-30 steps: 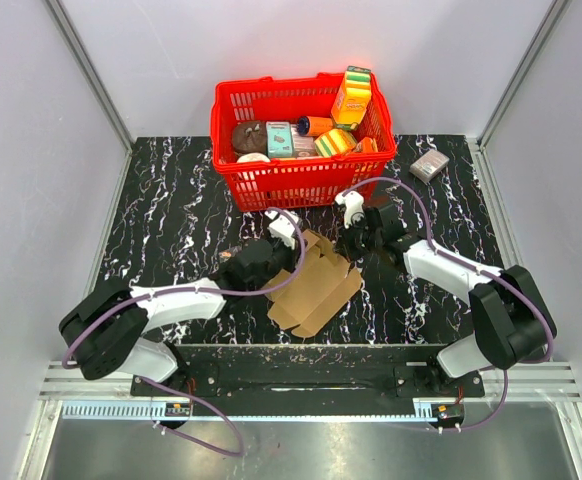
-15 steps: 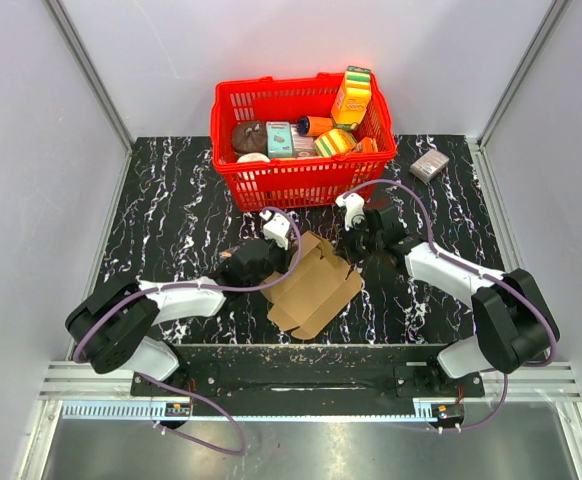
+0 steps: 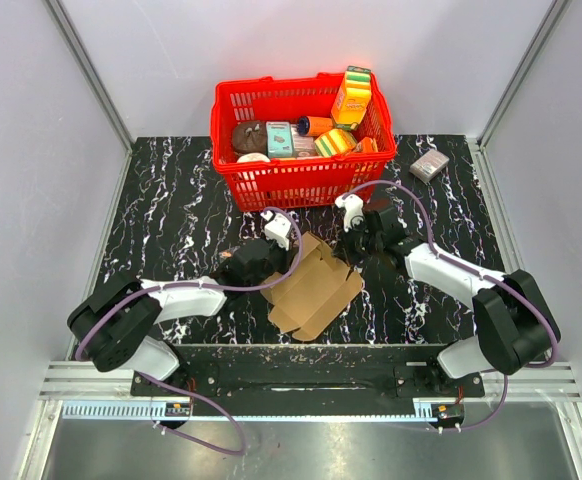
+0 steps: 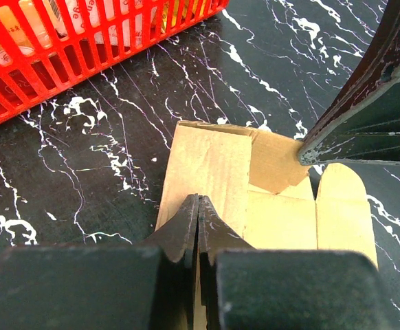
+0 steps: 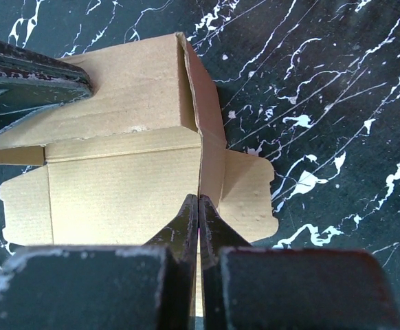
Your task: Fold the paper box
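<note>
The paper box [image 3: 316,290] is a brown cardboard sheet lying partly folded on the black marble table, just in front of the basket. In the left wrist view one panel [image 4: 210,161] is raised, with flaps beside it. My left gripper [image 3: 291,260] is shut, and its tip [image 4: 198,199] sits over the box's left panel. My right gripper [image 3: 350,254] is shut too. Its tip [image 5: 198,198] meets the upright side wall [image 5: 207,137] next to a small rounded flap [image 5: 251,196]. Whether either tip pinches the cardboard cannot be told. Each wrist view shows the other gripper's fingers [image 4: 365,103] [image 5: 28,75] touching the box.
A red plastic basket [image 3: 271,185] [image 4: 49,55] full of colourful packages stands right behind the box. A small grey-pink box [image 3: 430,165] lies at the back right. Grey walls close in the table on three sides.
My left wrist has drawn back a little to the left along the box. The right gripper has barely moved. Both stayed shut.
</note>
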`<state>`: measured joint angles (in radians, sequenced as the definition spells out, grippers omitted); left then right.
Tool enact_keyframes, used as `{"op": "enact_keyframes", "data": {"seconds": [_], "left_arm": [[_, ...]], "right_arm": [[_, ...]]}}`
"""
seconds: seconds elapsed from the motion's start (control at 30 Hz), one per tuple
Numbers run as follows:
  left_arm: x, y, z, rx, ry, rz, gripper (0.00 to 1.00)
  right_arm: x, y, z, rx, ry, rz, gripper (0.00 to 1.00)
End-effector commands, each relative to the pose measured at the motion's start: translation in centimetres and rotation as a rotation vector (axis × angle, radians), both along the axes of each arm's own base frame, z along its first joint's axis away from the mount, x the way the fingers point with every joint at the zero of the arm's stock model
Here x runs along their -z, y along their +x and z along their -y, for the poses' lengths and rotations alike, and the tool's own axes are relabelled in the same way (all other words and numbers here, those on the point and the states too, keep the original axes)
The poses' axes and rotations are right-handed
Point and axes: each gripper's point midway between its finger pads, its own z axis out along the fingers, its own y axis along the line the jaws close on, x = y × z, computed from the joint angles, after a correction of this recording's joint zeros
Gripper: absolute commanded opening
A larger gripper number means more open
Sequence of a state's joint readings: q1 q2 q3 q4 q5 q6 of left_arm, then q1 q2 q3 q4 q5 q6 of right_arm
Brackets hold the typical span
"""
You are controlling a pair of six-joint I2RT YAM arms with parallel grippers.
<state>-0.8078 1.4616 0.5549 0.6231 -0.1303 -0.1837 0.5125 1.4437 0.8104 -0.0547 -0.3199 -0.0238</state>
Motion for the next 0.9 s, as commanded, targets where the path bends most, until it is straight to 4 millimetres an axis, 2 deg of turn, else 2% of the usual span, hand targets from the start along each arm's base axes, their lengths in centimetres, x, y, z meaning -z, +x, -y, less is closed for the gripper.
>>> {"op": "enact_keyframes", "data": {"seconds": [0.0,0.2,0.4,0.53,0.57,0.87], "left_arm": [[-1.1,0.2,0.8,0.025,-0.047,0.023,0.0],[-0.8,0.1,0.9,0.03,-0.048,0.016,0.0],[-0.9,0.1,1.1,0.037,-0.051,0.013,0.0],[-0.9,0.0,1.1,0.037,-0.048,0.011,0.0],[-0.8,0.0,1.0,0.035,-0.049,0.011,0.0],[-0.7,0.0,1.0,0.037,-0.051,0.007,0.0]], "right_arm": [[-1.1,-1.2,-1.4,-0.053,0.047,-0.013,0.02],[-1.2,-1.5,-2.3,-0.069,0.073,-0.031,0.08],[-1.2,-2.0,-3.5,-0.107,0.103,-0.046,0.23],[-1.0,-2.1,-3.9,-0.119,0.116,-0.06,0.29],[-1.4,-1.8,-4.3,-0.125,0.133,-0.038,0.31],[-1.7,-1.7,-5.9,-0.176,0.209,-0.03,0.35]]}}
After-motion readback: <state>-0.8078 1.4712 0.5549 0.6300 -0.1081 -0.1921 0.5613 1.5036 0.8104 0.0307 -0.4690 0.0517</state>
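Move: The end flap's free edge is at the right hand's closed fingertips; the flap's middle lies about 2 cm ahead, 2 cm to its left and 1 cm lower. From that hand the folded side wall is about level and some 11 cm left, and the box floor's middle roughly 5 cm back, 6 cm left and 4 cm down. The left hand rests on that wall directly beneath its tips, with the flap some 2 cm ahead and 9 cm right. The right fingers stay at the end flap's free edge and bring it inward over the box floor, going left about 4 cm and back some 2 cm, nearly level, while they open to about a third, straddling the edge. The wrist turns a little counter-clockwise. The left hand, still shut, keeps its tips on the folded side wall. ##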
